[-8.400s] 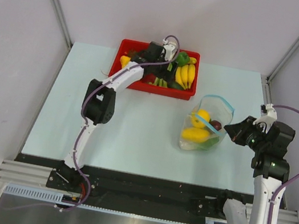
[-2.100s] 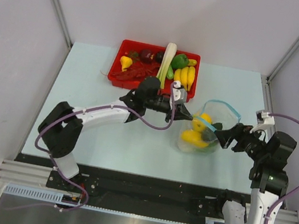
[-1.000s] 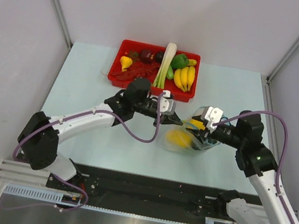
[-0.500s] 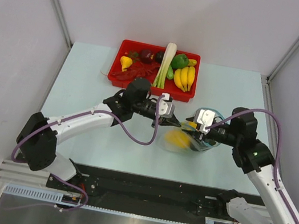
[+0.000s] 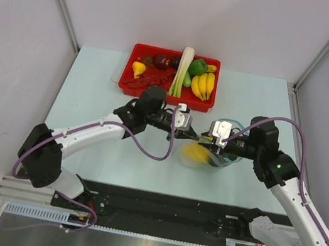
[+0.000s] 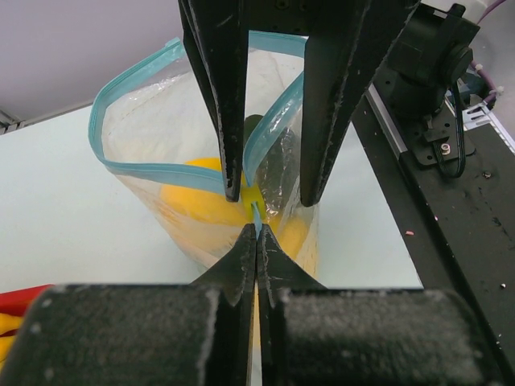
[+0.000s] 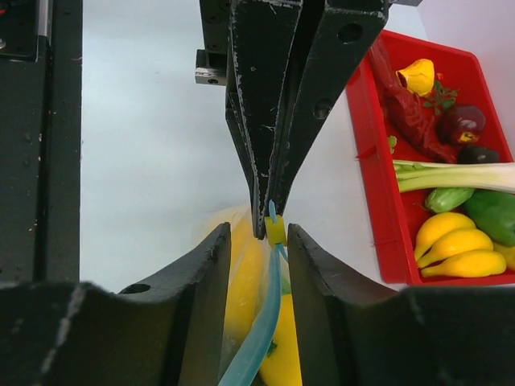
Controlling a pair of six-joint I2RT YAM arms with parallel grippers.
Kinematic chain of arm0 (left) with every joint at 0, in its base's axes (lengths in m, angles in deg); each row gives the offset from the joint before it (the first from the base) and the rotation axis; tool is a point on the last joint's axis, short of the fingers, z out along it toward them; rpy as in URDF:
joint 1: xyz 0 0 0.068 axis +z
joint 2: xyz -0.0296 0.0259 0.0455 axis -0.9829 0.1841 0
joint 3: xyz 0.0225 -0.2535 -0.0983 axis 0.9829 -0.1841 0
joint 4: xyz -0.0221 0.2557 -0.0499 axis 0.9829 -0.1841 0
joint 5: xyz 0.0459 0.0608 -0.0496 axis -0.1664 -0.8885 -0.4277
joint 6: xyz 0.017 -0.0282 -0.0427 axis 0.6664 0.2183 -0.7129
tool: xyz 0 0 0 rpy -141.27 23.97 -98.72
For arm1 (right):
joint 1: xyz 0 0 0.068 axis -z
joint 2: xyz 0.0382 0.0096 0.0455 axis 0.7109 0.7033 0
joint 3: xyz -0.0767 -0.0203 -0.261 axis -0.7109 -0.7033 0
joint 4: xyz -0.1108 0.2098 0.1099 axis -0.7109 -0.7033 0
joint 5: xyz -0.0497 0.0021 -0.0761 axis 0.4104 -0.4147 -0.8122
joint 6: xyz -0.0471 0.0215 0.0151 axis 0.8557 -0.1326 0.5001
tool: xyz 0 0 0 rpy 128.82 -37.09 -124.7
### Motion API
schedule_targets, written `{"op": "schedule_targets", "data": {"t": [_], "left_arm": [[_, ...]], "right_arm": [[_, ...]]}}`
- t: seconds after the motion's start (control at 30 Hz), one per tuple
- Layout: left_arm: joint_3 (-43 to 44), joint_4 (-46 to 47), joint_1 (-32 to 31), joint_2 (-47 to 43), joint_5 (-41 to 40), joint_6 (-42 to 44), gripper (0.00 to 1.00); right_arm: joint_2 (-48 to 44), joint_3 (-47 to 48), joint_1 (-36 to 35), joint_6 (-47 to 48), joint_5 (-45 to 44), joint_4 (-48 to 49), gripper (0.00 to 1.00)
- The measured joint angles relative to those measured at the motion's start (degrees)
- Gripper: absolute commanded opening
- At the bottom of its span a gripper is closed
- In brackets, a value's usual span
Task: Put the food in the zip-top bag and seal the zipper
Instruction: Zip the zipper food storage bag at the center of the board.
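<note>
The clear zip-top bag (image 5: 222, 156) stands on the table with yellow fruit (image 5: 196, 152) and dark and green pieces inside. My left gripper (image 5: 193, 132) is shut on the left end of the blue zipper (image 6: 129, 165), as the left wrist view (image 6: 256, 229) shows. My right gripper (image 5: 208, 138) is open and straddles the strip right beside it. In the right wrist view (image 7: 257, 232) a small yellow slider (image 7: 276, 231) sits between the right fingers, just at the left fingertips. The bag's mouth gapes open behind.
The red tray (image 5: 202, 105) stands at the back, just behind both grippers. It holds bananas (image 5: 203, 84), a pale green stalk (image 5: 181, 69), a green pepper (image 5: 198, 67) and red and dark pieces. Grey walls close in both sides.
My right gripper has moved left along the bag's mouth, up to the left gripper. The left gripper has stayed shut on the strip's end, and the bag has barely moved.
</note>
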State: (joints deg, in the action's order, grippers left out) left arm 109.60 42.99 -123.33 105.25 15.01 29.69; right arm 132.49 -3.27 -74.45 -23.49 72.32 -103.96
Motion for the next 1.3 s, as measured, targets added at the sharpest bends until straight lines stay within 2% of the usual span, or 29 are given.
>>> {"op": "schedule_targets", "data": {"t": [0.13, 0.27, 0.37, 0.47, 0.83, 1.3], "left_arm": [[0.0, -0.3, 0.0, -0.3, 0.0, 0.1, 0.00], [0.0, -1.1, -0.1, -0.7, -0.1, 0.6, 0.00], [-0.2, -1.1, -0.1, -1.1, -0.1, 0.6, 0.00], [-0.9, -1.0, -0.2, -1.8, -0.3, 0.4, 0.00], [-5.6, 4.2, 1.3, -6.9, -2.0, -4.0, 0.00], [-7.4, 3.6, 6.8, -13.7, -2.7, -6.2, 0.00]], "right_arm": [[1.3, 0.3, -0.3, 0.0, -0.2, 0.0, 0.31], [1.9, 0.5, -0.5, 0.5, -0.6, 0.0, 0.19], [1.9, 0.7, -0.7, 1.0, -1.0, 0.0, 0.05], [1.9, 0.8, -0.8, 1.2, -1.2, -0.1, 0.00], [1.8, 1.4, -1.3, 2.0, -1.5, -0.4, 0.00], [0.6, 1.6, 0.4, 1.3, -3.2, -3.2, 0.00]]}}
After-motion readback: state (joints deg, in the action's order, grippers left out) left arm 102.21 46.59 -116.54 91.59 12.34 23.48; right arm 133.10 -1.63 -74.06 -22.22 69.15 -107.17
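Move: The bag's yellow slider already sits between the right hand's half-open fingers, about 1 cm to the left of their midpoint and level with it. The still-open mouth of the bag lies some 8 cm to the right and 4 cm ahead, and the yellow squash inside the bag about 5 cm back, 2 cm left and 13 cm below. From the left hand, shut on the zipper's end, the slider is roughly 3 cm to the right. The right fingers close and pinch the yellow slider, the hand otherwise staying nearly in place. The left hand, keeping its grip on the zipper's end, then draws that end away from the slider, about 5 cm left and 4 cm up, gathering speed and turning slightly counter-clockwise, so the strip is pulled through the slider against the right hand's hold. ##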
